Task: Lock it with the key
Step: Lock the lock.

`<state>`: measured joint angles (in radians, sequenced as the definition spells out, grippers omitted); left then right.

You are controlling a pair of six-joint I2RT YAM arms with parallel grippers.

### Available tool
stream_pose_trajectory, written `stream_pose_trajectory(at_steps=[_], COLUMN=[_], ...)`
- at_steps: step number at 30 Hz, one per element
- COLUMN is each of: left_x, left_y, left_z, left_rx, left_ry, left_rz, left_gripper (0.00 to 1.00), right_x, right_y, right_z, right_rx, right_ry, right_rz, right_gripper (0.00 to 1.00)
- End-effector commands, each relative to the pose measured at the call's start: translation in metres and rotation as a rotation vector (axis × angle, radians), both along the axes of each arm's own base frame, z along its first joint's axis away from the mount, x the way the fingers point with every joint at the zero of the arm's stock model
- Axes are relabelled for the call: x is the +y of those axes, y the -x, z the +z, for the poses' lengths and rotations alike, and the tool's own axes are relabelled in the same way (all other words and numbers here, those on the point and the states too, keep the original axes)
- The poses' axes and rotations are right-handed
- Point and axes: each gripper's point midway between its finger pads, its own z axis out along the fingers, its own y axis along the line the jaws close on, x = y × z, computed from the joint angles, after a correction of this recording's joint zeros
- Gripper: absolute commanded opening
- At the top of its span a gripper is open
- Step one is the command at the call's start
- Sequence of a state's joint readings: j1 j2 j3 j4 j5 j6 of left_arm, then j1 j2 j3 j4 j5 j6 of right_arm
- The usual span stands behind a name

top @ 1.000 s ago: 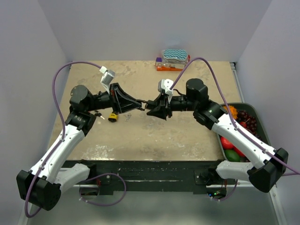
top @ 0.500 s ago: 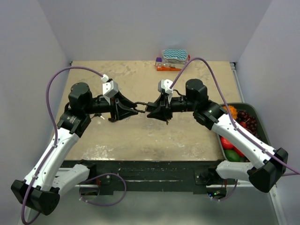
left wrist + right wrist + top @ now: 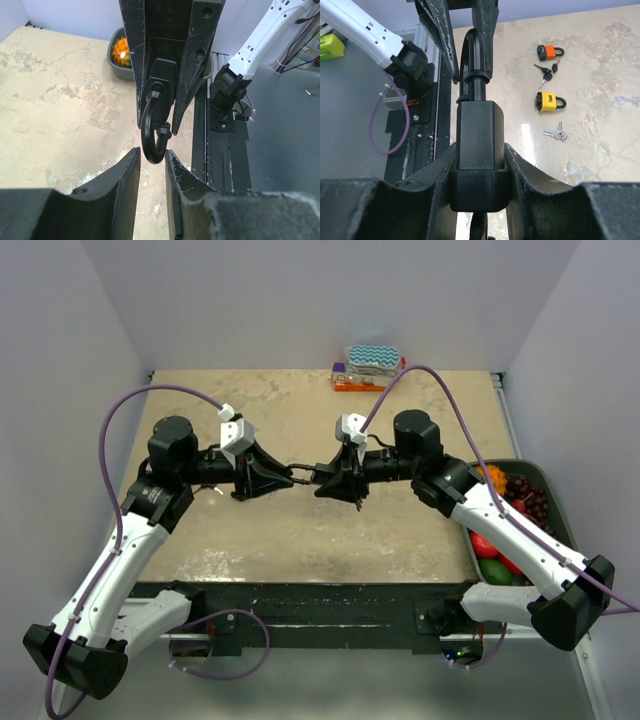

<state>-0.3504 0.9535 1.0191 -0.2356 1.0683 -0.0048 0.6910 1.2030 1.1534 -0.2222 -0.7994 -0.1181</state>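
My right gripper is shut on the body of a black padlock, held in the air above the table's middle. Its shackle points toward my left gripper. The left fingers stand slightly apart on either side of the shackle's curved end, with a thin gap on one side. A pair of silver keys and a dark bunch of keys lie on the table. I cannot tell which key belongs to the black lock.
A yellow padlock and an orange padlock lie near the keys. A grey tray of fruit stands at the right edge. A patterned pack and an orange box sit at the back.
The left wrist has rolled over and now hides the yellow padlock from above. Its jaws have widened. The right gripper keeps its hold, almost still.
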Motion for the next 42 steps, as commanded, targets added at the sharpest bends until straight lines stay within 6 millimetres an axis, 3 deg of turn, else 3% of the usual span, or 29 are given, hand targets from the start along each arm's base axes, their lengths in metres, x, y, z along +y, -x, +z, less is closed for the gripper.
stream_pose_trajectory(at_steps=[1, 4, 6, 7, 10, 16, 25, 31, 39, 42], left_x=[-0.001, -0.002, -0.003, -0.003, -0.003, -0.005, -0.020, -0.036, -0.057, -0.065], left_y=[0.007, 0.006, 0.005, 0.005, 0.004, 0.003, 0.019, 0.033, 0.039, 0.045], left_z=[0.020, 0.020, 0.019, 0.019, 0.017, 0.016, 0.012, -0.001, -0.020, -0.031], left_rx=[-0.078, -0.074, -0.069, -0.068, -0.062, -0.042, 0.037, 0.115, 0.142, 0.158], left_ry=[0.019, 0.026, 0.025, 0.024, 0.022, 0.037, 0.066, 0.079, 0.077, 0.057], left_rz=[-0.031, -0.042, -0.045, -0.044, -0.042, -0.049, -0.118, -0.173, -0.223, -0.262], left_gripper=[0.32, 0.30, 0.21, 0.11, 0.00, 0.00, 0.00, 0.00, 0.00, 0.00], right_x=[0.001, 0.003, 0.003, 0.004, 0.005, 0.010, 0.019, 0.027, 0.042, 0.048], right_y=[0.011, 0.014, 0.015, 0.015, 0.018, 0.030, 0.024, 0.015, 0.028, 0.025], right_z=[0.042, 0.040, 0.041, 0.042, 0.041, 0.034, 0.037, 0.045, 0.049, 0.059], right_rx=[-0.117, -0.120, -0.122, -0.126, -0.117, -0.077, -0.093, -0.132, -0.138, -0.176], right_ry=[-0.095, -0.088, -0.093, -0.095, -0.094, -0.082, -0.095, -0.125, -0.161, -0.203], right_rz=[0.056, 0.072, 0.076, 0.078, 0.097, 0.147, 0.148, 0.128, 0.181, 0.175], right_gripper=[0.00, 0.00, 0.00, 0.00, 0.00, 0.00, 0.00, 0.00, 0.00, 0.00])
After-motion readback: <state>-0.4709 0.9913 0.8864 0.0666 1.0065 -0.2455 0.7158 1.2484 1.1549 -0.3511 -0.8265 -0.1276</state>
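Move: The black padlock's shackle stands between the left fingers' open tips, its middle about 2 cm to the right of the left hand and level with it. The lock body lies about 5 cm to the right of that hand, held by the right hand. From the right hand the shackle is about 3 cm to the left. On the table, some 30 cm below the left hand, lie silver keys, 7 cm ahead and 3 cm to the left, and a yellow padlock, 7 cm ahead and 9 cm left. The black padlock's shackle is pushed towards its body: the left fingers first close at the shackle's end, nearly on the spot, then press right by about 3 cm while sinking a little. The right hand keeps its grip on the body, easing back 1 to 2 cm and then sinking some 3.5 cm, its fingertips tipping down slightly. ##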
